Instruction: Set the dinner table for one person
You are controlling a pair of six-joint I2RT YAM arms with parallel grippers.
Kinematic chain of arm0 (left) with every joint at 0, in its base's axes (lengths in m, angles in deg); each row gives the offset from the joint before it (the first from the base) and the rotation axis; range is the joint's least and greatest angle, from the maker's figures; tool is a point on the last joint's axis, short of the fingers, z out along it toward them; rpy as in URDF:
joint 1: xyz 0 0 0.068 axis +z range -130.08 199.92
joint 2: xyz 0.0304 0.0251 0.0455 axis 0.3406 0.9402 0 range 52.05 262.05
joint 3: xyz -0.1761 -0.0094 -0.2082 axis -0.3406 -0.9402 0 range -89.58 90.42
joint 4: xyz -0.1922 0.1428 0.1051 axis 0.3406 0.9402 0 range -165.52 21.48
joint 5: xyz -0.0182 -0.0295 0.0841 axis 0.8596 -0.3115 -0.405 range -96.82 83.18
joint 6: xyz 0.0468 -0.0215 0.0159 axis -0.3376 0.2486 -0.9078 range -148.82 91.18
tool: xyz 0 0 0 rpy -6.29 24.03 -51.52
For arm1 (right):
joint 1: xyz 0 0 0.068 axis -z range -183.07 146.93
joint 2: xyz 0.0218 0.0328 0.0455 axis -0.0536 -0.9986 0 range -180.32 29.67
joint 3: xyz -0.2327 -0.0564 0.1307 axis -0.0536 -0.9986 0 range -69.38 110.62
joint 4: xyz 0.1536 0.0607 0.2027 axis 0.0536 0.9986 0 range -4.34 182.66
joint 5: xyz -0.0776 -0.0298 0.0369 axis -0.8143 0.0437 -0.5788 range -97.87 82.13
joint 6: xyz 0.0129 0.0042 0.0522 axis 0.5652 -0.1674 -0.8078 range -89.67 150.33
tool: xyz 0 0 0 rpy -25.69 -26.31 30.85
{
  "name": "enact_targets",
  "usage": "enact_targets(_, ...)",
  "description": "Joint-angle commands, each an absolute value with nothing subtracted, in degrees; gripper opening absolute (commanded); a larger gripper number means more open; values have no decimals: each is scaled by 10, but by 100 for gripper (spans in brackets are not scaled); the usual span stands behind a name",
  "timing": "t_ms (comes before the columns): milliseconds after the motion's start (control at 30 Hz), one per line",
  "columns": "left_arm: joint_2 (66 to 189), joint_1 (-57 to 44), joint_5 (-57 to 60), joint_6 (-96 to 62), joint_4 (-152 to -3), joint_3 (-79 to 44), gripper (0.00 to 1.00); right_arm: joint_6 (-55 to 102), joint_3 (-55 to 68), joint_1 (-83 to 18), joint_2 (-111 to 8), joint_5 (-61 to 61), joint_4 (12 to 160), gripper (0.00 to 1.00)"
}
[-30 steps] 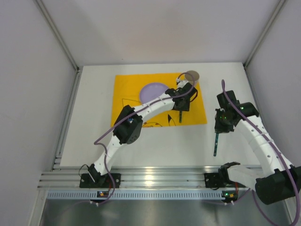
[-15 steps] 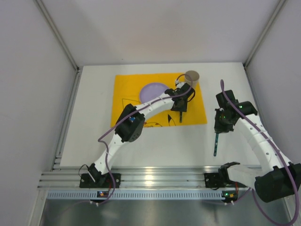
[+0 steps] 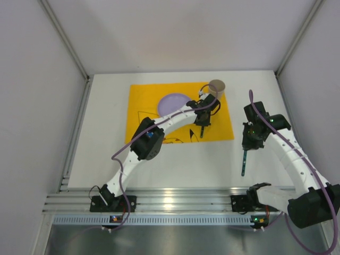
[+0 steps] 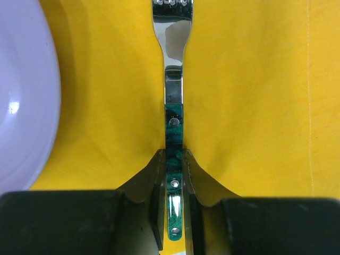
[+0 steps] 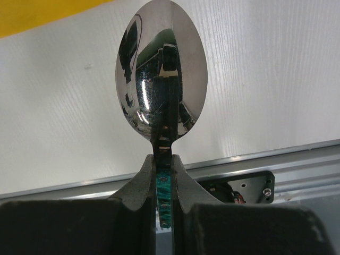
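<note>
A fork (image 4: 173, 79) with a green handle lies flat on the yellow cloth (image 4: 255, 79), to the right of the lilac plate (image 4: 21, 101). My left gripper (image 4: 173, 155) is shut on the fork's handle, both fingers touching it. From above, the left gripper (image 3: 203, 122) sits between the plate (image 3: 172, 103) and the cloth's right edge, the fork (image 3: 203, 133) pointing toward me. My right gripper (image 5: 164, 158) is shut on a spoon (image 5: 162, 79) by its green handle, above the white dinner table (image 5: 265, 79). Seen from above, the right gripper (image 3: 248, 143) is right of the cloth and the spoon (image 3: 244, 162) points at the near edge.
A brown cup (image 3: 217, 86) stands at the cloth's far right corner, just beyond the left gripper. The yellow cloth (image 3: 143, 101) lies on the table (image 3: 106, 149). A ribbed aluminium rail (image 3: 170, 204) runs along the near edge. Grey panels wall the other sides.
The left gripper's jaws have come together on the fork's handle, and the left arm's elbow has shifted slightly. The right arm and spoon have hardly moved.
</note>
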State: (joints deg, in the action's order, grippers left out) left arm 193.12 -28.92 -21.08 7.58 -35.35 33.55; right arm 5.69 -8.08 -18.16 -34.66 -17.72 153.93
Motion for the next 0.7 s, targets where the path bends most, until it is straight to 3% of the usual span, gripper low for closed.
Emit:
enact_targets(0,1946,-291,-200,71,-363,352,4,58,-71,-177,-347,-189,1519,0)
enact_targets(233,1906,-289,-163,80,-341,388,0,71,-39,-177,-378,-195,1510,0)
enact_targets(400,1804,-282,-160,97,-313,416,0,70,7,-182,-419,-160,1472,0)
enact_targets(667,1579,-190,-236,70,-252,236,0,68,170,-255,-564,-152,1427,0)
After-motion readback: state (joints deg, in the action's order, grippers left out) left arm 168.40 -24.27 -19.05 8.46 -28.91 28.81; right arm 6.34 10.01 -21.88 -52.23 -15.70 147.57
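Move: The left fingers are already closed on the fork's handle at the mat. The free mat left of the plate is some 29 cm to the left and 3 cm ahead; the plate lies about 13 cm left and 11 ahead, the cup 6 right and 15 ahead. From the right hand, already holding the spoon, the fork's spot is roughly 16 cm left, 20 ahead and 12 below; the mat's near right corner is 3 left, 13 ahead. Keep the left fingers shut on the fork and raise it from the mat, slowly at first, then fast, to about 19 cm up; near the top swing some 6 cm left towards the plate, tilting the wrist slightly. Meanwhile carry the gripped spoon with the right hand about 10 cm forward, 5 cm left and a little up, towards the mat's right side. ##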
